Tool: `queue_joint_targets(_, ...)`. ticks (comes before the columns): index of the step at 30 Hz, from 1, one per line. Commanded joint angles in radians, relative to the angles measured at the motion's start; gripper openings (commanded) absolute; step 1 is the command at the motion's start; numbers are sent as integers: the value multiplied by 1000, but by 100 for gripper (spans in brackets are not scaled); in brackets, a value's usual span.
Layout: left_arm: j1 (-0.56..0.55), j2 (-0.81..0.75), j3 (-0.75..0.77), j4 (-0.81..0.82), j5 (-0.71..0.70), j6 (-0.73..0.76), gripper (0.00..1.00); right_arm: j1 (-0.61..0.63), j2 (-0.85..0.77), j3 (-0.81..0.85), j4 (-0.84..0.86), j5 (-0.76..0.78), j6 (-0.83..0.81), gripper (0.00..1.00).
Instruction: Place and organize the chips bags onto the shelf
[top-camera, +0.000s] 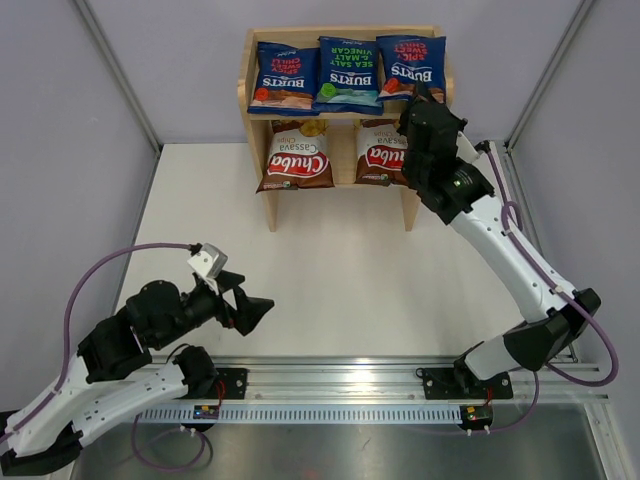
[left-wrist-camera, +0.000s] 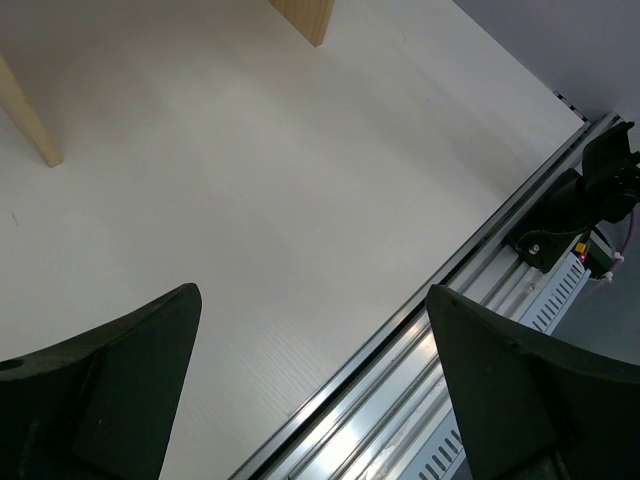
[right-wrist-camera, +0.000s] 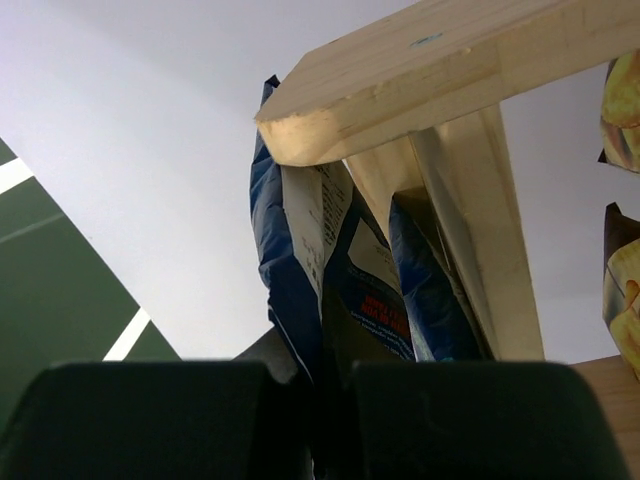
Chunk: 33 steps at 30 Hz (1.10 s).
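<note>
The wooden shelf (top-camera: 258, 120) stands at the far edge of the table. Three blue Burts bags lie on its top tier: left (top-camera: 285, 75), middle (top-camera: 349, 72), right (top-camera: 410, 62). Two brown-and-white Chuba bags (top-camera: 296, 160) (top-camera: 380, 155) lean on the lower tier. My right gripper (top-camera: 420, 95) is at the right Burts bag's near edge. In the right wrist view the gripper (right-wrist-camera: 325, 380) is shut on that bag (right-wrist-camera: 375, 290), beside the shelf's rim (right-wrist-camera: 430, 80). My left gripper (top-camera: 262, 312) is open and empty, well above the table near the front left.
The left wrist view shows my open gripper (left-wrist-camera: 312, 295) over bare white table, the metal rail (left-wrist-camera: 400, 380) at the front edge, and the shelf's feet (left-wrist-camera: 305, 18). Grey walls close in the table at the back and sides.
</note>
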Motion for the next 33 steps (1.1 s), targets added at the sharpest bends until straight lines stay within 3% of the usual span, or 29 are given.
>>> queue_joint_targets(1,-1,-21,-2,44,16,6,99,-2,31,50,-50,76,36,0)
queue_joint_targets(12,-1,-28,-3,44,14,4,99,-7,94,112,-67,39,48,1)
queue_joint_targets(14,-1,-33,-3,43,17,4,99,-7,95,115,-70,43,44,13)
queue_joint_targets(17,-1,-38,-5,46,25,6,99,-7,82,118,-82,55,22,19)
queue_joint_targets(19,-1,-38,-3,46,23,6,99,-7,77,136,-102,68,-21,30)
queue_joint_targets(23,-1,-41,-2,46,25,6,99,-7,89,230,-292,63,-55,45)
queue_joint_targets(25,-1,-48,-3,46,25,6,99,-13,82,231,-309,42,-61,55)
queue_joint_targets(33,-1,-62,-6,52,29,6,99,-53,66,242,-380,-50,-119,75)
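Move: The right gripper already pinches the spicy chilli bag by its near part; its spot, the right end of the upper shelf, is about 4 cm ahead, 3 cm left and roughly level. The sea salt bag stands some 15 cm left and 4 cm ahead, level; the right cassava bag sits on the shelf below, about 4 cm left, 3 cm ahead and 22 cm down. From the left gripper, that spot is roughly 35 cm ahead, 32 cm right and 23 cm up. Ease the right gripper, with the spicy chilli bag still pinched, down and forward about 3 cm and slightly left, towards the sea salt bag. Then open the fingers to let go, drawing back and up a little over 1 cm, and finally sink again while drifting right, the fingertips tipping down some 10 degrees, still close around the bag's edge. ##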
